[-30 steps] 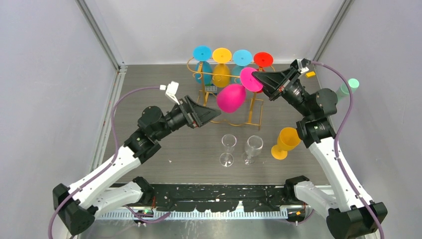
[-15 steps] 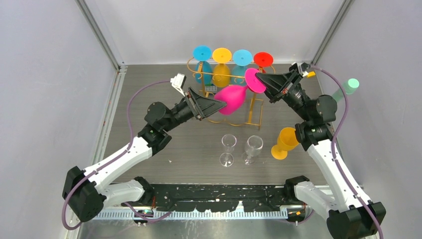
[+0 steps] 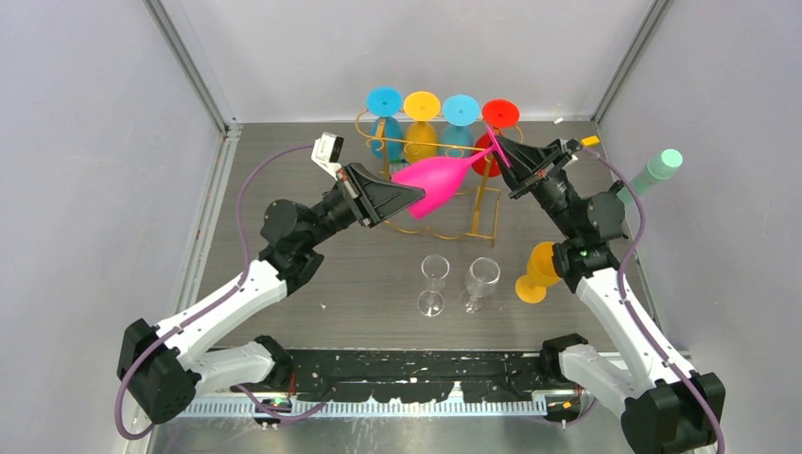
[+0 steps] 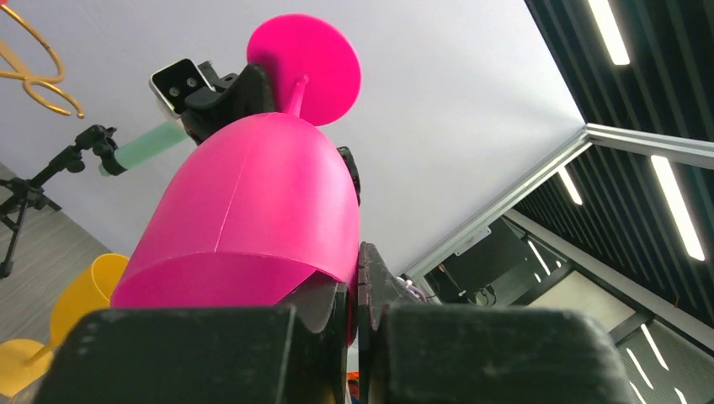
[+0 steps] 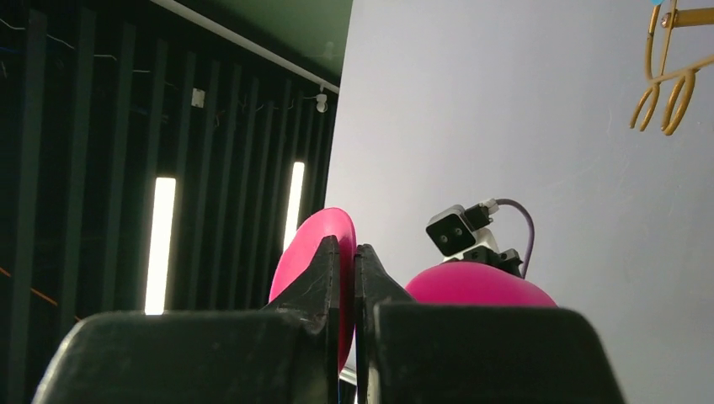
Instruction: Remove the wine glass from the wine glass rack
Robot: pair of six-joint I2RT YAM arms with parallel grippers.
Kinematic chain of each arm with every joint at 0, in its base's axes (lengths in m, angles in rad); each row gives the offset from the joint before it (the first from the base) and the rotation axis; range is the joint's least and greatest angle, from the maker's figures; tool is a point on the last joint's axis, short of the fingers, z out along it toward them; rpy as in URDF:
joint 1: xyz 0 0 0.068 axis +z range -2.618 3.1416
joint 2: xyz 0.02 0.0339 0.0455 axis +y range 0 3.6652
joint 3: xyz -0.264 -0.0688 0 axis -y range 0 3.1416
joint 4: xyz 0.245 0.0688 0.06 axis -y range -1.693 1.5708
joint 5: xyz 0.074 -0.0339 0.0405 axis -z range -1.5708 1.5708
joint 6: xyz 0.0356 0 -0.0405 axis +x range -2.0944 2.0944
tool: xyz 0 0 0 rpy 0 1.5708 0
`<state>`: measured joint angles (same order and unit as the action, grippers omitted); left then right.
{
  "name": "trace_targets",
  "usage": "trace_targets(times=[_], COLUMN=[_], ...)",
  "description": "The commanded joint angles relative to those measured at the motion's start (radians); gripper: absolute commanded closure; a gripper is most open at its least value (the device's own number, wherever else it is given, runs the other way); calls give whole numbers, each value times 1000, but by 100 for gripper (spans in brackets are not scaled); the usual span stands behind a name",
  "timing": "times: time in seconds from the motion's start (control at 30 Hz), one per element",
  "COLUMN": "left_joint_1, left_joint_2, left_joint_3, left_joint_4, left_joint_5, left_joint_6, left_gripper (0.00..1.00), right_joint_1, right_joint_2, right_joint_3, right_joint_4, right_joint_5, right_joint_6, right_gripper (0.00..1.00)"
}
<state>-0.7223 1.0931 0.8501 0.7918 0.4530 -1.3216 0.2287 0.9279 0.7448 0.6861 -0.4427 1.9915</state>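
A pink wine glass (image 3: 440, 180) lies almost level in the air in front of the gold wine glass rack (image 3: 484, 223), held from both ends. My left gripper (image 3: 417, 196) is shut on the bowl's rim, one finger inside the bowl (image 4: 253, 210) and one outside. My right gripper (image 3: 498, 149) is shut on the edge of the pink foot disc (image 5: 310, 252). In the left wrist view my left gripper (image 4: 358, 290) pinches the bowl wall, with the foot (image 4: 305, 55) above. In the right wrist view my right gripper (image 5: 347, 261) clamps the disc, the bowl (image 5: 480, 284) beyond.
Blue (image 3: 384, 98), yellow (image 3: 421, 104), blue (image 3: 461, 107) and red (image 3: 500, 113) glasses hang foot-up on the rack. Two clear glasses (image 3: 432, 279) (image 3: 482, 277) stand on the table in front. An orange glass (image 3: 541, 270) stands by my right arm. A green cylinder (image 3: 657, 172) sits far right.
My left gripper moved in to the pink bowl and shut on its rim. The glass tipped from hanging down to nearly level. My right gripper kept its hold on the foot.
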Motion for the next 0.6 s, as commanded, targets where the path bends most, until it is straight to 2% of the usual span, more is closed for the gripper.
trace_targets(times=[0.0, 0.03, 0.13, 0.17, 0.27, 0.3, 0.37, 0.47, 0.57], left_joint_1=[-14, -14, -14, -14, -14, -14, -14, -14, -14], left_joint_2=[-22, -38, -113, -140, -214, -238, -286, -337, -365], left_joint_3=[19, 1, -34, -34, -20, -10, 23, 102, 207], left_joint_4=[106, 116, 75, 25, -163, -225, -393, -718, -1129], left_joint_5=[12, -15, -89, -109, -166, -185, -233, -368, -529], left_joint_6=[38, 49, 135, 172, 295, 356, 458, 625, 723], left_gripper=[100, 100, 100, 100, 100, 100, 100, 100, 100], right_joint_1=[13, 13, 12, 12, 12, 11, 12, 12, 11], right_joint_2=[16, 11, -5, -13, -31, -44, -67, -107, -131], right_joint_3=[-26, -28, -24, -19, 18, 31, 44, 50, 72], right_joint_4=[-23, -31, -49, -69, -151, -205, -290, -385, -458], right_joint_5=[-37, -27, -10, -8, -12, -8, 10, 46, 68], right_joint_6=[-100, -99, -117, -126, -207, -249, -299, -346, -403], right_gripper=[91, 83, 69, 61, 47, 38, 27, 24, 24])
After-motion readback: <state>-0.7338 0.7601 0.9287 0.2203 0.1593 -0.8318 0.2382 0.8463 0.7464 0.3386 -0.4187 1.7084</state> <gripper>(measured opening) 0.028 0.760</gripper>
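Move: The pink wine glass already hangs between both shut grippers. Its middle lies about 4 cm ahead of the left hand, 6 cm to its right and 1 cm up. From the right hand it lies 4 cm back, 7 cm left and level. Some 36 cm below the left hand, level fore-and-aft, two clear glasses stand 4 and 14 cm to its right. The red glass on the rack is 16 cm ahead of the right hand, 4 cm right, 18 cm below. Open the right gripper wide so the pink glass's foot comes free, sinking that hand about 5 cm as its left side rolls down. Keep the left fingers shut on the bowl's rim and carry the glass some 7 cm left, away from the right gripper, swinging the wrist counter-clockwise by roughly 25 degrees. ##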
